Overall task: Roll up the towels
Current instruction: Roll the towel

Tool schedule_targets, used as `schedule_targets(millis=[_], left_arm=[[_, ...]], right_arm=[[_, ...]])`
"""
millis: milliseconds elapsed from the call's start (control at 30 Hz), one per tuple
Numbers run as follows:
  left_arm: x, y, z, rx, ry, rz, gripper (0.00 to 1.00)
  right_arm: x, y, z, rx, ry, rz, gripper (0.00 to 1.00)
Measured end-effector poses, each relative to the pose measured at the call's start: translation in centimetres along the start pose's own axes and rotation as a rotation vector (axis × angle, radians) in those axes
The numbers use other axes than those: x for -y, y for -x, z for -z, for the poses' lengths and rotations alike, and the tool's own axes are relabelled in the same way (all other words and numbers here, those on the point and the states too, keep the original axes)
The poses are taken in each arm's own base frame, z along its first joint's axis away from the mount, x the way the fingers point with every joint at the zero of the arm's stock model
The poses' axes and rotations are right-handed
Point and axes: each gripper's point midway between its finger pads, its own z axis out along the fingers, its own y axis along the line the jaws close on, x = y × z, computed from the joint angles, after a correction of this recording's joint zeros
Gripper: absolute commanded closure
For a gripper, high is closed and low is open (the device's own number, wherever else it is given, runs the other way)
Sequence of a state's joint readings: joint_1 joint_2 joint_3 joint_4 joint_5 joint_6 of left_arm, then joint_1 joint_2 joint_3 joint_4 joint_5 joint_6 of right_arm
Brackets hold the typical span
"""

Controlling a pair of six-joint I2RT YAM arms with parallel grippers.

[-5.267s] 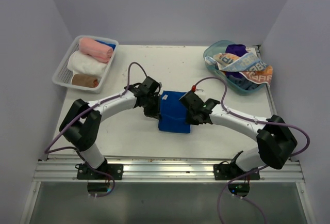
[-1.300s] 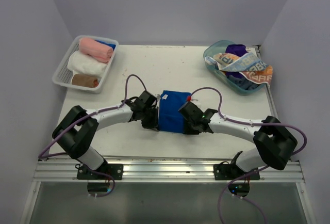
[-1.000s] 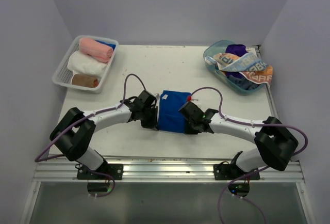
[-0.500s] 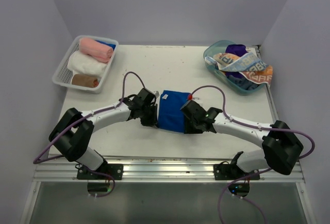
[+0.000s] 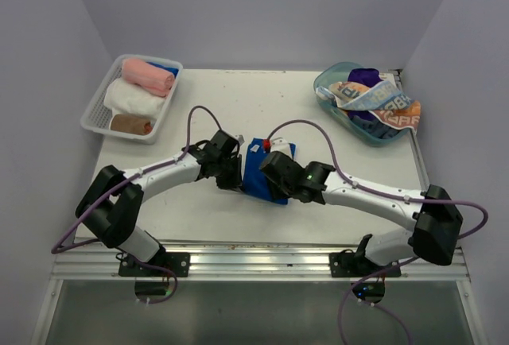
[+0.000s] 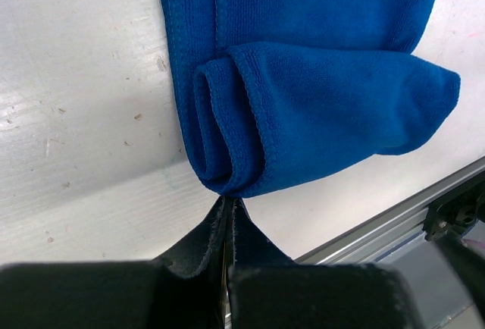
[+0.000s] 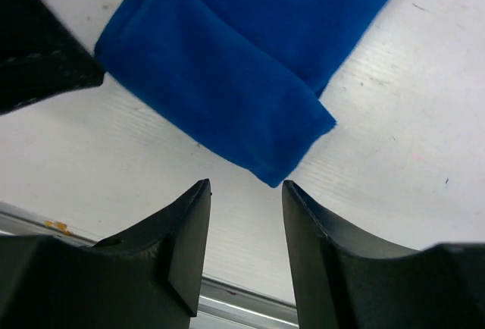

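Note:
The royal blue towel (image 5: 253, 172) lies mid-table, its near end rolled into a thick tube; the roll shows in the left wrist view (image 6: 318, 109) and the right wrist view (image 7: 220, 109). My left gripper (image 5: 235, 178) is at the roll's left end, jaws shut, and the tips (image 6: 229, 202) touch the spiral end of the roll. My right gripper (image 5: 273, 188) hovers over the roll's near right corner, open (image 7: 244, 192) and empty. The "RABBIT" towel (image 5: 382, 100) and a purple towel (image 5: 364, 75) lie in the teal tub (image 5: 324, 91).
A white mesh basket (image 5: 94, 113) at the far left holds rolled pink (image 5: 147, 75), white (image 5: 131, 98) and tan (image 5: 131, 125) towels. A metal rail (image 5: 254, 261) runs along the near table edge. My left gripper shows as a black shape in the right wrist view (image 7: 42, 48).
The right arm has swung left over the towel and its gripper now stands open. The towel looks narrower and shifted left, its near end in a roll. The left gripper stayed at the left end.

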State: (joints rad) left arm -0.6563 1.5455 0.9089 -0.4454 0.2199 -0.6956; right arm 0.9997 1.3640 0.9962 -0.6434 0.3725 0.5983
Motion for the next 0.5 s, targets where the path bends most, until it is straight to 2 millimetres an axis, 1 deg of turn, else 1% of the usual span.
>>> schedule_targets(millis=[100, 200, 267, 333, 500], left_arm=[[0.0, 0.3, 0.0, 0.002, 0.002, 0.004, 1.0], [-0.1, 0.6, 0.0, 0.0, 0.007, 0.009, 1.0], [-0.3, 0.8, 0.0, -0.002, 0.01, 0.015, 1.0], [-0.5, 1.0, -0.1, -0.005, 0.01, 0.024, 1.0], [-0.8, 1.2, 0.1, -0.01, 0.005, 0.04, 1.0]], right_arm=[[-2.0, -0.2, -0.3, 0.007, 0.011, 0.166, 0.51], [-3.3, -1.4, -1.5, -0.017, 0.015, 0.307, 0.5], [-3.7, -2.5, -2.5, -0.046, 0.008, 0.391, 0.5], [-3.7, -3.1, -3.5, -0.065, -0.007, 0.447, 0.49], [-3.3, -3.2, -5.1, -0.065, -0.045, 0.52, 0.51]])
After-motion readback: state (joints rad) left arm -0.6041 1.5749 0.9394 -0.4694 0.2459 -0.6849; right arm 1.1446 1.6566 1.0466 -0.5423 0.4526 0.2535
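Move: The right hand, open and empty, hangs over the loose right part of the folded blue towel; the near edge it goes for lies about 3 cm left, 1 cm back and some 8 cm below. The left fingertips, pinching the fold's left end, are about 11 cm left of the right hand, 2 cm ahead, 6 cm lower. From the left hand, the unrolled towel lies about 9 cm ahead, 8 cm right, 4 cm below; that near edge is 8 cm right, 3 cm back, 3 cm lower. Still pinching the fold's left end, the left hand eases it forward about 1 cm and slightly left. The right hand drops some 6 cm and shifts 3 to 4 cm left towards the near edge of the fold, rolling its left side down and turning about 20 degrees counter-clockwise, fingers staying open to straddle that edge; whether they touch the cloth isn't clear. ##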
